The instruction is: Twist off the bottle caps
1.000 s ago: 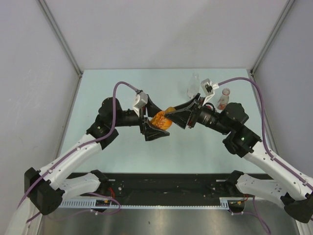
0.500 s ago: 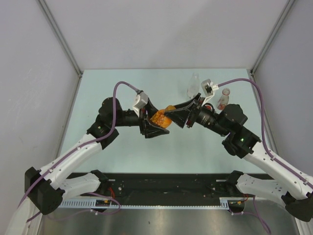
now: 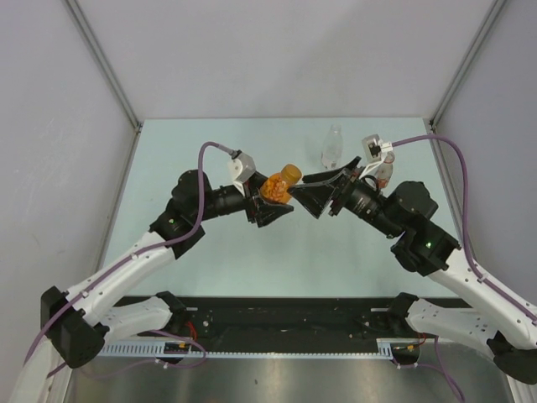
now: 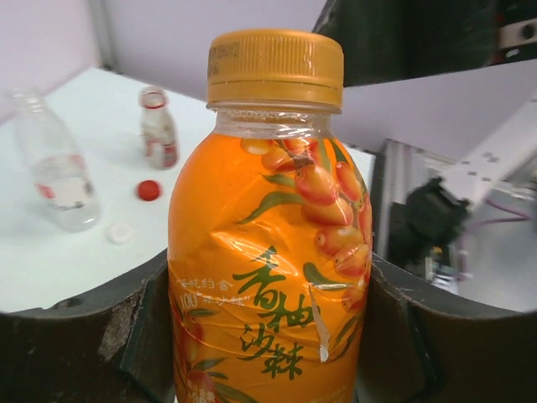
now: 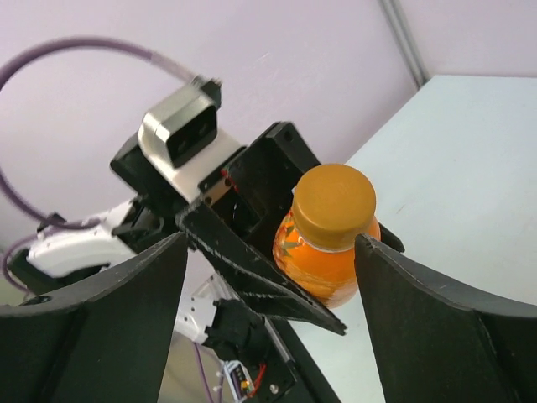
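Note:
My left gripper (image 3: 270, 200) is shut on the squat orange bottle (image 3: 275, 188) and holds it above the table. In the left wrist view its fingers (image 4: 143, 327) press both sides of the orange bottle (image 4: 268, 277), whose orange cap (image 4: 275, 67) sits on the neck. My right gripper (image 3: 311, 191) stands open just right of the cap (image 3: 290, 173), not touching it. The right wrist view has the orange cap (image 5: 334, 206) ahead between the spread jaws of my right gripper (image 5: 270, 242). A loose red cap (image 4: 148, 190) and a white cap (image 4: 120, 233) lie on the table.
A clear bottle with a pale label (image 3: 332, 147) stands at the back of the table (image 3: 210, 151). A small bottle with a red neck ring (image 3: 385, 173) stands to its right, partly behind my right wrist. Grey walls enclose the table on three sides.
My left gripper closed on the orange bottle and moved it slightly back. My right gripper let go of the cap, opened and drew back to the right.

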{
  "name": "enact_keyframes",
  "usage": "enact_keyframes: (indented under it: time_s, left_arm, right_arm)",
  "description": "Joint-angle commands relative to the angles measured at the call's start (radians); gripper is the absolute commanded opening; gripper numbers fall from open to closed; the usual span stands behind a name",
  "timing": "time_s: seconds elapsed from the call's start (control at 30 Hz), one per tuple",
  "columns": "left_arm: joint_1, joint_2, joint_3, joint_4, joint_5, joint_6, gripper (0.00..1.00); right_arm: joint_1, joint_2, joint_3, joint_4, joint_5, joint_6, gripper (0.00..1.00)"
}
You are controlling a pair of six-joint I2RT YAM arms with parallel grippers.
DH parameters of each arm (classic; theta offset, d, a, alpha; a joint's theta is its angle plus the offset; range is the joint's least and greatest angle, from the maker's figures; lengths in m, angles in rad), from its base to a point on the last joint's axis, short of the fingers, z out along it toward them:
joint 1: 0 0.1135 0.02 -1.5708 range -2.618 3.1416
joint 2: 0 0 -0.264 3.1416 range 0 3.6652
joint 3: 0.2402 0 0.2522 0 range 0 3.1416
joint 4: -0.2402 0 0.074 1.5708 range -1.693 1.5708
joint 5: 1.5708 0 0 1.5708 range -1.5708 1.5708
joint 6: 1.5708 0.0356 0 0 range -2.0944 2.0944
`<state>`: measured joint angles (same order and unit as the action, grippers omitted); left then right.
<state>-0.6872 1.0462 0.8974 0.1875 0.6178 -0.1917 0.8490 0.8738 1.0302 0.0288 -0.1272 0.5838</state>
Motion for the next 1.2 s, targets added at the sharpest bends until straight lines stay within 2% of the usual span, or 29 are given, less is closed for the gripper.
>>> enact_keyframes:
  time_s: [0.0,0.3,0.63,0.77,0.93,1.17]
  left_arm:
    - [-0.101,-0.041,-0.003,0.001,-0.304,0.139,0.00]
    - [-0.253,-0.060,-0.038,0.018,-0.677,0.261,0.00]
    - [-0.367,-0.057,-0.072,0.072,-0.927,0.324,0.00]
    - [-0.390,-0.061,-0.083,0.087,-0.978,0.343,0.00]
    - [-0.399,-0.063,-0.086,0.090,-0.983,0.351,0.00]
    - [-0.405,-0.061,-0.086,0.086,-0.975,0.356,0.00]
  right_arm:
    - [0.007,-0.007,0.059,-0.026,0.165,0.077,0.84]
    - [0.019,0.054,0.093,-0.106,0.262,0.129,0.83]
    - [0.030,0.096,0.093,-0.067,0.305,0.145,0.72]
    - [0.033,0.106,0.093,-0.066,0.304,0.155,0.66]
    - [0.035,0.117,0.093,-0.055,0.294,0.156,0.65]
    - [0.038,0.133,0.093,-0.046,0.285,0.154,0.56]
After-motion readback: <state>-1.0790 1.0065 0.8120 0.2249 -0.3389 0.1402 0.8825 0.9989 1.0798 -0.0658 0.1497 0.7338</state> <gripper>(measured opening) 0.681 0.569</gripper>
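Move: Just past the right fingertips sits the orange bottle's cap, still on: from the right hand about 3 cm ahead, 2 cm left and 1 cm lower, with the bottle's middle some 3 cm ahead, 4 cm left and 6 cm below. From the left hand, which grips that bottle, the cap stands about 7 cm above and 3 cm right, level fore and aft. The clear bottle stands roughly 26 cm ahead of the right hand, 9 cm right and 28 cm down. Reaching forward about 5 cm and then down 3.5 cm, the right hand comes over the orange cap, tipping down and turning slightly clockwise while its open fingers close by about a third around the cap's sides. The left hand keeps its grip on the bottle, swinging it some 35 degrees counter-clockwise while easing about 2.5 cm forward and 2 cm down. ##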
